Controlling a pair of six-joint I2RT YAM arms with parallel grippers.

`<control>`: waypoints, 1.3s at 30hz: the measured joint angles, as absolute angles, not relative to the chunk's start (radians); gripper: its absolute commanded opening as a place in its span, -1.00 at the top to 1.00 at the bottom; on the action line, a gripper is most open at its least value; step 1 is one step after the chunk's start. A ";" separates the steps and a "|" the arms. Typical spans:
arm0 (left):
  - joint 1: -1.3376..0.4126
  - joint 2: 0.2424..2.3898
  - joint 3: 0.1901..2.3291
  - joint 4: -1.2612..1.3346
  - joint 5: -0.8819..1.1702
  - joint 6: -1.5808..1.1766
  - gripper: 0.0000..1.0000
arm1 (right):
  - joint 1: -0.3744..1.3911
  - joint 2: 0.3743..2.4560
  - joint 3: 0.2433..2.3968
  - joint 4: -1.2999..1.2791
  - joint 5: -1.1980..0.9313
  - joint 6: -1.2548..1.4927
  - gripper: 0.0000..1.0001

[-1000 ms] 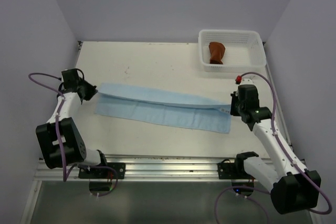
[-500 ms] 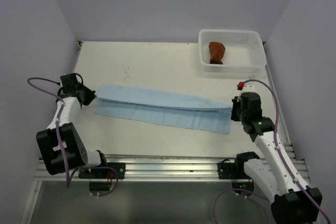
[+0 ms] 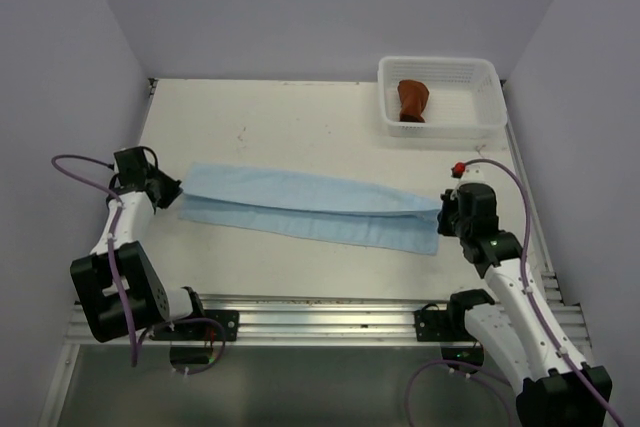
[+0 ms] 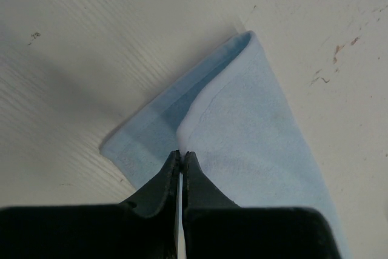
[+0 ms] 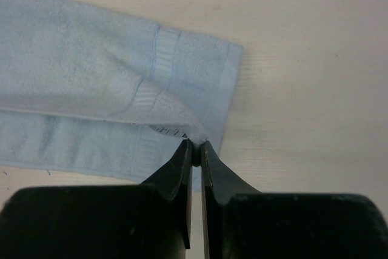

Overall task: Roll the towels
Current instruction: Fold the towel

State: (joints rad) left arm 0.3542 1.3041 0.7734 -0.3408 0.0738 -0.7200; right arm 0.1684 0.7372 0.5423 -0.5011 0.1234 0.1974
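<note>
The light blue towel (image 3: 310,206) lies stretched across the table, its far long edge folded over toward the near edge. My left gripper (image 3: 176,187) is shut on the towel's left corner (image 4: 200,125), and the jaws pinch the upper layer. At the other end, my right gripper (image 3: 441,213) is shut on the right corner of the blue towel (image 5: 109,77), with a white label showing at the pinch. The rust brown-red towel (image 3: 411,100) sits bunched inside the white mesh basket (image 3: 482,71) at the back right.
The basket stands against the back right corner, close to the side wall. A metal rail (image 3: 320,312) runs along the near table edge between the arm bases. Bare table (image 3: 290,127) lies behind the blue towel.
Both grippers have drawn the held edge of the blue towel toward the near side, so the fold covers more of the lower layer. The right gripper also shifted slightly nearer.
</note>
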 measured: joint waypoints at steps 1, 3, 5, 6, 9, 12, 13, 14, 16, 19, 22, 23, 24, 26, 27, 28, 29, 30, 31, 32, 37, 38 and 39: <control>0.354 1.302 0.768 -0.342 0.074 -0.718 1.00 | 0.168 0.730 0.540 -0.500 0.120 0.200 0.71; 0.354 1.298 0.759 -0.343 0.074 -0.714 1.00 | 0.168 0.714 0.536 -0.502 0.113 0.212 0.28; 0.354 1.293 0.751 -0.345 0.074 -0.712 0.84 | 0.168 0.698 0.536 -0.504 0.109 0.217 -0.02; 0.354 1.290 0.745 -0.345 0.074 -0.712 0.75 | 0.168 0.687 0.536 -0.508 0.106 0.220 -0.05; 0.355 1.276 0.728 -0.348 0.075 -0.709 0.54 | 0.168 0.655 0.536 -0.516 0.093 0.227 -0.10; 0.355 1.259 0.717 -0.356 0.078 -0.709 0.38 | 0.168 0.638 0.537 -0.528 0.092 0.236 -0.12; 0.356 1.252 0.715 -0.357 0.078 -0.709 0.34 | 0.168 0.633 0.537 -0.533 0.095 0.241 -0.12; 0.356 1.244 0.712 -0.359 0.079 -0.709 0.32 | 0.168 0.632 0.537 -0.538 0.101 0.246 -0.12; 0.357 1.228 0.707 -0.364 0.078 -0.709 0.31 | 0.168 0.632 0.537 -0.547 0.122 0.255 -0.13; 0.358 1.208 0.705 -0.372 0.077 -0.709 0.28 | 0.168 0.636 0.537 -0.562 0.164 0.285 -0.15; 0.358 1.197 0.707 -0.375 0.078 -0.702 0.25 | 0.168 0.664 0.542 -0.569 0.197 0.334 -0.15; 0.358 1.198 0.707 -0.374 0.077 -0.698 0.25 | 0.168 0.682 0.548 -0.570 0.203 0.348 -0.17; 0.358 1.199 0.713 -0.384 0.078 -0.690 0.24 | 0.168 0.712 0.558 -0.575 0.213 0.371 -0.18; 0.358 1.203 0.737 -0.393 0.078 -0.667 0.24 | 0.168 0.779 0.588 -0.583 0.223 0.410 -0.17; 0.358 1.206 0.758 -0.400 0.078 -0.658 0.22 | 0.168 0.816 0.604 -0.583 0.223 0.426 -0.17; 0.358 1.209 0.776 -0.401 0.078 -0.647 0.22 | 0.168 0.851 0.617 -0.582 0.221 0.440 -0.17; 0.358 1.209 0.797 -0.400 0.078 -0.634 0.22 | 0.167 0.882 0.629 -0.583 0.220 0.454 -0.17; 0.358 1.209 0.818 -0.400 0.078 -0.622 0.22 | 0.165 0.912 0.636 -0.582 0.218 0.465 -0.18; 0.356 1.210 0.838 -0.400 0.078 -0.610 0.22 | 0.163 0.938 0.639 -0.579 0.217 0.475 -0.18; 0.352 1.211 0.858 -0.400 0.077 -0.599 0.22 | 0.161 0.960 0.640 -0.578 0.216 0.483 -0.18; 0.276 1.214 0.916 -0.397 0.073 -0.556 0.22 | 0.137 1.042 0.640 -0.571 0.207 0.507 -0.13; 0.258 1.214 0.922 -0.398 0.077 -0.552 0.22 | 0.131 1.056 0.640 -0.567 0.199 0.508 -0.10; 0.243 1.214 0.927 -0.398 0.085 -0.548 0.22 | 0.121 1.071 0.639 -0.560 0.188 0.509 -0.08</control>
State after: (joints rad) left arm 0.2432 1.2144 0.9268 -0.3977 0.0849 -0.5476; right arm 0.1215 1.0706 0.6392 -0.5602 0.1879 0.5095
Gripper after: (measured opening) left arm 0.388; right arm 0.565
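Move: Pinched in both hands is the light blue towel's raised edge, bound for the near edge of its lower layer. From the left hand, that layer's near-left corner lies about 6 cm back, straight below by 5 cm; its far-left corner is about 6 cm ahead and 3 cm right. From the right hand, the near-right corner lies 5 cm back, 1 cm left and 8 cm down; the white basket stands roughly 31 cm straight ahead, holding the rolled brown towel some 6 cm left. Opening first, the right hand lets go of the towel edge, lifts back a little, then sinks about 6 cm towards the towel's right end, fingers apart, tipping down and turning some 20 degrees clockwise. The left hand eases back 2 cm and slightly down, opens to release its end, then rises about 8 cm and swings forward and right over the towel. ##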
